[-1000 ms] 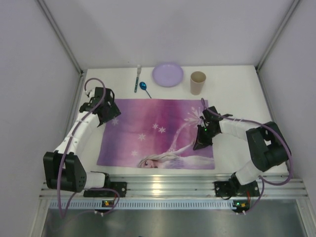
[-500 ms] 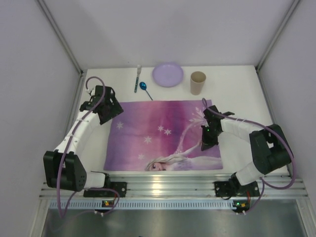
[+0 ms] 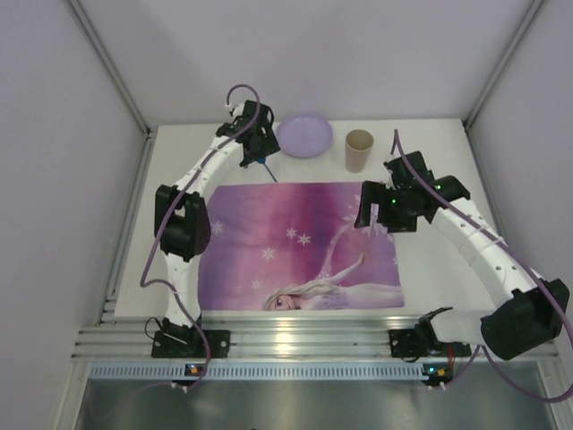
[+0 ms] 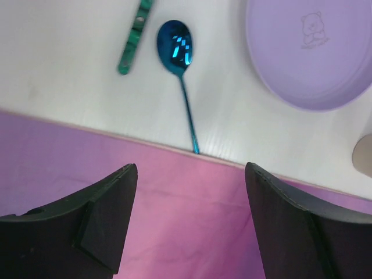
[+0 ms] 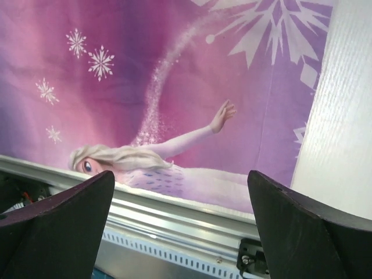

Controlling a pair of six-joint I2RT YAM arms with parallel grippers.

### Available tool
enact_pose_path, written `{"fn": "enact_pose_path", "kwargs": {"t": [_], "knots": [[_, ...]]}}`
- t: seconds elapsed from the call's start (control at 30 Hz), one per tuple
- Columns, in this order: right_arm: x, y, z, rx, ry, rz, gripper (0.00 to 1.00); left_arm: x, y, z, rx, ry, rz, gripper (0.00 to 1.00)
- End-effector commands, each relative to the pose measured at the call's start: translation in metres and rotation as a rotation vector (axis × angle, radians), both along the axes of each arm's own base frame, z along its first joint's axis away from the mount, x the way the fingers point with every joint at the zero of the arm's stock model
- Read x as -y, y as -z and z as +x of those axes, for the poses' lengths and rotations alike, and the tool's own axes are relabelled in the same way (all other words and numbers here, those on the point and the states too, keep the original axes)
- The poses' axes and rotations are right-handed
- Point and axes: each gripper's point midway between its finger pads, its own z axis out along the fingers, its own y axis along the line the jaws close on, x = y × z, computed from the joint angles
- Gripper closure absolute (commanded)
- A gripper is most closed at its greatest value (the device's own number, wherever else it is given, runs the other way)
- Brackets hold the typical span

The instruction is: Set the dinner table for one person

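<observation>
The purple princess placemat (image 3: pixel 300 246) lies flat on the white dinner table (image 3: pixel 439 161). Beyond its far edge lie a blue spoon (image 4: pixel 177 49), a green-handled fork (image 4: pixel 135 38), a lilac plate (image 3: pixel 304 134) and a tan cup (image 3: pixel 359 150). My left gripper (image 3: pixel 253 159) is open and empty. It hovers over the placemat's far edge (image 4: pixel 186 221), just short of the spoon handle. My right gripper (image 3: pixel 369 218) is open and empty above the placemat's right part (image 5: pixel 174 87). In the top view the left gripper hides most of the spoon and fork.
The plate (image 4: pixel 308 52) lies right of the spoon, and the cup's rim (image 4: pixel 363 154) shows at the frame edge. An aluminium rail (image 5: pixel 174 221) runs along the table's near edge. White walls enclose the table on three sides.
The placemat slid a little right, then stopped. My left arm swung from the placemat's far left corner to the spoon and fork. My right gripper let go and rose off the placemat.
</observation>
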Motion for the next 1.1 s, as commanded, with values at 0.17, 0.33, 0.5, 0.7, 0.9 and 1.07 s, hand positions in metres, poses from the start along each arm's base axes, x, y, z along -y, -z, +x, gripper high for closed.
{"fn": "enact_pose_path", "kwargs": {"t": [0.17, 0.33, 0.5, 0.7, 0.9, 1.07], "knots": [[0.026, -0.002, -0.055, -0.047, 0.063, -0.031, 0.02, 0.017, 0.047, 0.034, -0.050, -0.027, 0.118, 0.22], [0.043, -0.009, -0.054, -0.027, 0.104, -0.092, 0.00, 0.013, 0.071, 0.048, -0.058, -0.021, 0.189, 0.23], [0.045, -0.007, -0.052, -0.037, 0.112, -0.104, 0.00, 0.017, 0.094, 0.057, -0.079, 0.007, 0.207, 0.25], [0.045, -0.002, -0.050, -0.065, 0.116, -0.121, 0.00, 0.024, 0.121, 0.061, -0.097, 0.028, 0.196, 0.37], [0.045, 0.003, -0.049, -0.089, 0.110, -0.134, 0.00, 0.023, 0.136, 0.070, -0.104, 0.026, 0.189, 0.44], [0.050, 0.006, -0.045, -0.092, 0.118, -0.165, 0.00, 0.014, 0.153, 0.071, -0.132, 0.002, 0.178, 0.64]]}}
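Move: Below and just ahead of the open left hand lies the spoon, its middle about 6 cm forward, 3 cm right and 15 cm down. From that hand, the fork is some 19 cm ahead and 5 cm left, the plate 20 cm ahead and 14 cm right, and the cup 8 cm ahead and 31 cm right. The placemat's middle is roughly 19 cm back and 13 cm right. From the right hand, the spoon is about 31 cm ahead and 31 cm left. Sinking about 13 cm, fastest at first, the left hand comes down onto the spoon's handle just behind the bowl, easing some 7 cm forward and a little right and rolling its left side up about 10 degrees. Low down, its fingers close to roughly half their gap astride the handle, not yet gripping it. The empty, wide-open right hand draws back and right about 7 cm over the placemat's right part. ##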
